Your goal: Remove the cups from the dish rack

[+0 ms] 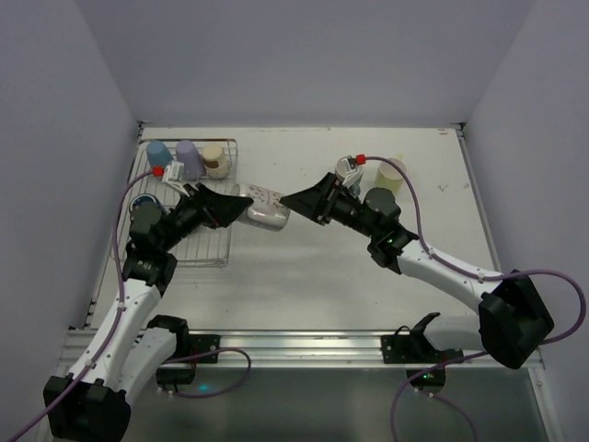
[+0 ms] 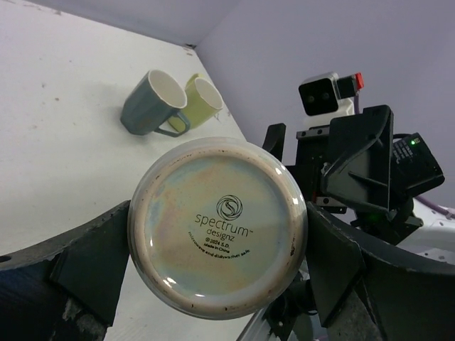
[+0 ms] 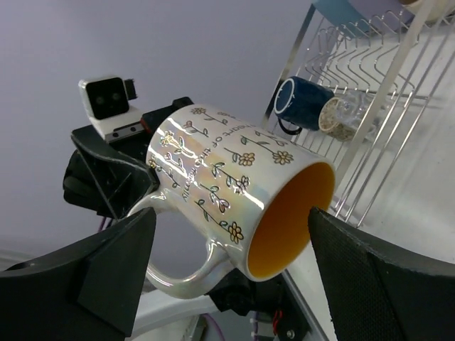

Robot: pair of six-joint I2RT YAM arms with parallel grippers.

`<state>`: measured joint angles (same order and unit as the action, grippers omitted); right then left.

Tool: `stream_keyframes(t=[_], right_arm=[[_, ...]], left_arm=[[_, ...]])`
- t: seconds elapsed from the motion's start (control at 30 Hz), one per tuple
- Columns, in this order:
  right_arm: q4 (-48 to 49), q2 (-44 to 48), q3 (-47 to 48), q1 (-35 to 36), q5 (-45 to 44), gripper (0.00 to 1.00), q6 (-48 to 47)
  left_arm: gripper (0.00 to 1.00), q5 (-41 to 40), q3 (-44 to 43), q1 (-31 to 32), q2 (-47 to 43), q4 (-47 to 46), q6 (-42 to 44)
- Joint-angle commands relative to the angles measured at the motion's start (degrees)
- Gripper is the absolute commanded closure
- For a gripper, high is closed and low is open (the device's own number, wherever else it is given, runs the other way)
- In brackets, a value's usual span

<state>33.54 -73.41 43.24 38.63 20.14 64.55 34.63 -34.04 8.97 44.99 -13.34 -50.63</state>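
Note:
A white flower-printed mug with an orange inside (image 1: 267,210) hangs on its side above the table, just right of the dish rack (image 1: 198,255). My left gripper (image 2: 217,234) is shut on its base end, fingers pressed to both sides. From the opposite side my right gripper (image 3: 231,220) stands open around the mug's mouth (image 3: 291,217), one finger by the handle, the other at the rim. Light blue (image 1: 159,153), lavender (image 1: 189,157) and beige (image 1: 215,158) cups stand in the rack's far end. A navy mug (image 3: 302,103) and a clear glass (image 3: 338,117) lie in the rack (image 3: 384,92).
A grey mug (image 1: 348,170) and a pale yellow-green cup (image 1: 389,173) sit on the table at the back right, behind my right arm. Walls enclose the table on the left, back and right.

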Motion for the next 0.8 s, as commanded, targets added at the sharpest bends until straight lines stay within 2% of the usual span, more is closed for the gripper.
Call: stream_keyframes(t=[0.0, 0.27, 0.43, 0.47, 0.57, 0.6, 0.63, 0.67, 0.77], right_arm=[[10.7, 2.1, -1.9, 0.7, 0.6, 0.16, 5.7], [19.4, 0.6, -1.8, 4.3, 2.5, 0.30, 12.0], [26.9, -0.9, -1.2, 6.4, 2.3, 0.53, 14.8], [28.1, -1.1, -1.4, 6.7, 2.2, 0.68, 15.0], [31.4, -1.6, -2.4, 7.2, 0.8, 0.84, 16.6], [31.6, -1.6, -2.5, 7.2, 0.4, 0.95, 16.7], [31.1, -1.4, -2.6, 7.2, 0.2, 1.00, 16.7], [30.5, -1.2, -2.6, 7.2, 0.2, 1.00, 16.4], [25.7, -0.2, -1.2, 7.2, 0.5, 1.00, 13.6]], left_arm=[[0.89, 3.0, -0.4, 1.7, -1.0, -13.1, -4.4], [0.89, 4.3, 2.8, 4.6, -3.9, -20.7, -7.4], [0.84, 5.8, 4.2, 5.6, -5.7, -23.3, -8.6], [0.78, 5.6, 4.4, 5.6, -6.1, -23.1, -8.4], [0.66, 4.9, 5.3, 5.6, -8.1, -22.7, -8.0], [0.51, 4.4, 5.3, 5.6, -8.6, -22.1, -6.8], [0.43, 3.9, 5.0, 5.6, -9.6, -20.1, -5.9], [0.27, 2.9, 4.6, 5.6, -10.2, -18.6, -4.8], [0.06, 1.2, 2.1, 5.6, -11.5, -12.5, 0.0]])
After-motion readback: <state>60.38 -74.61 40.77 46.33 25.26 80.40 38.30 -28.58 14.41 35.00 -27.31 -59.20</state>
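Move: The white flower mug, its base already gripped by the left hand, has its middle about 4 cm to the right and 2 cm ahead of that hand, at its height. From the right hand, that mug lies some 7 cm to the left and 2 cm ahead, about level. The gray mug on the table is roughly 28 cm ahead and 17 cm right of the right hand, the green cup 29 cm ahead and 30 cm right, both about 24 cm lower. The right fingers shut on the wall of the white flower mug at its rim, one finger inside the mouth, as that hand goes back and up, about 8 cm each, and slightly left, rolling left side up some 20 degrees and turning about 15 counter-clockwise. The left hand keeps its grip on the base and brings the mug back and up too, with a little to the right, its fingers tipping upward. ##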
